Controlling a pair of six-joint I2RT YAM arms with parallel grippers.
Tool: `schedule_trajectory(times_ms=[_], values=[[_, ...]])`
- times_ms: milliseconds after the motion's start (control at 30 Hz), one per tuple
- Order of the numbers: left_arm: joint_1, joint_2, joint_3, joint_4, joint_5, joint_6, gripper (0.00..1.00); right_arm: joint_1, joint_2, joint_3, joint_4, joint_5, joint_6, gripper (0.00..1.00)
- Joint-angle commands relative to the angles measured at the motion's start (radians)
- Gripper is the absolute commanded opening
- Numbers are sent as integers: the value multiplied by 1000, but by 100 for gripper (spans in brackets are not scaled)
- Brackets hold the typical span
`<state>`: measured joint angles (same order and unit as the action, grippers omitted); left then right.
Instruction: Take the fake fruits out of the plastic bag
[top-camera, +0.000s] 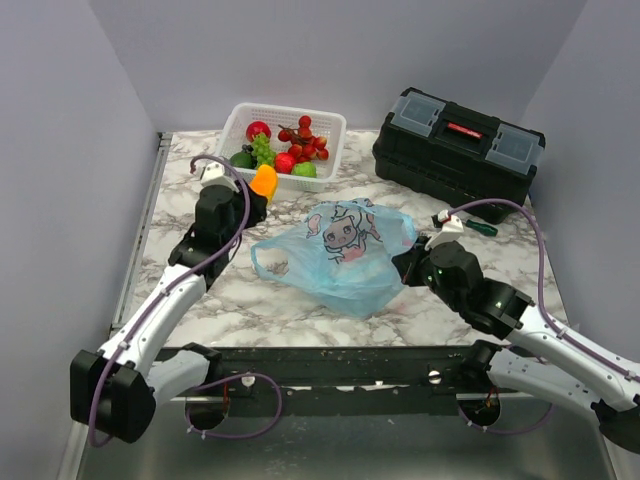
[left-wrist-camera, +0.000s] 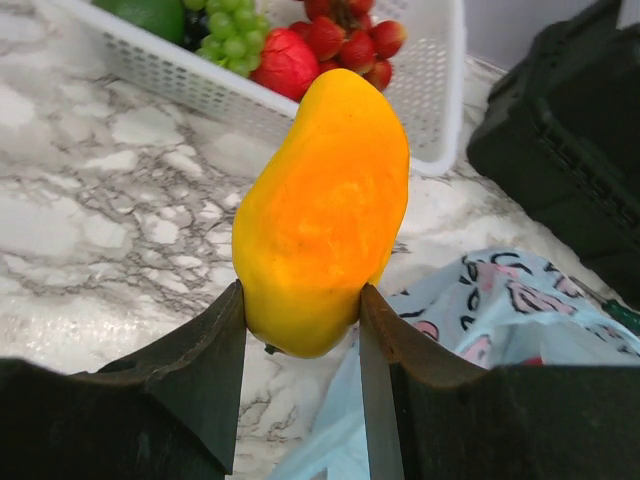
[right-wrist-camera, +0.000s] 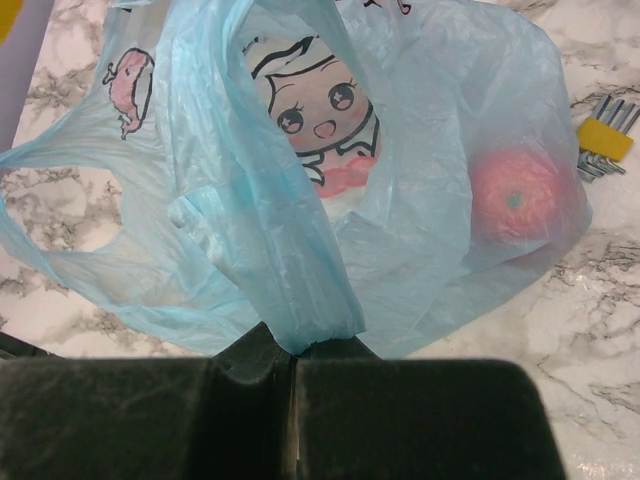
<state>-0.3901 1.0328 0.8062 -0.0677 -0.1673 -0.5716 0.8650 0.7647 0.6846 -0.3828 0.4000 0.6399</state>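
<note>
My left gripper (left-wrist-camera: 300, 320) is shut on a yellow-orange fake fruit (left-wrist-camera: 322, 210), held above the marble top between the basket and the plastic bag; in the top view the same yellow-orange fruit (top-camera: 264, 182) sits at the left gripper (top-camera: 258, 196). The light-blue plastic bag (top-camera: 340, 255) with a cartoon print lies mid-table. My right gripper (right-wrist-camera: 292, 352) is shut on a fold of the bag (right-wrist-camera: 300, 220). A pink-red round fruit (right-wrist-camera: 520, 195) shows through the bag's film.
A white lattice basket (top-camera: 330, 130) at the back holds several fake fruits: a red apple (top-camera: 258, 130), red berries (top-camera: 305, 138), green grapes (top-camera: 263, 150). A black toolbox (top-camera: 455, 140) stands back right. A green-handled screwdriver (top-camera: 478, 226) and hex keys (right-wrist-camera: 603, 145) lie right of the bag.
</note>
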Motion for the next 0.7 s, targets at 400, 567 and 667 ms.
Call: schedule_trajectory(times_ms=[400,567,667], values=[[233,410,337,-46,250,-393,0,7,11,18,19,28,-25,1],[294,610,496,36,422,-533,0,6,-12,12,12,32,-25,1],[317,725,593,105,530,-629,0,6,-24,14,0,39,-21,1]])
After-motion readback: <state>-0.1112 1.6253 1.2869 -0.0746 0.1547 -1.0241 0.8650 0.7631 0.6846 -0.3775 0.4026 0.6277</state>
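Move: Ahead of the left hand, which already holds the mango, the white basket's middle lies about 22 cm farther out, 5 cm right and 14 cm below. In it the green grapes sit some 20 cm ahead, level sideways, and the green fruit 18 cm ahead, 10 cm right. The bag lies about 6 cm back and 19 cm right. From the right hand, the basket is roughly 35 cm ahead and 28 cm left. Carrying the pinched mango forward about 15 cm towards and over the basket's near left part, the left hand first dips some 3 cm and drifts as far left, then regains nearly all that height while reaching out. The wrist rolls its left side down nearly 30 degrees and tips the fingers lower. The right hand stays, still pinching the bag. ##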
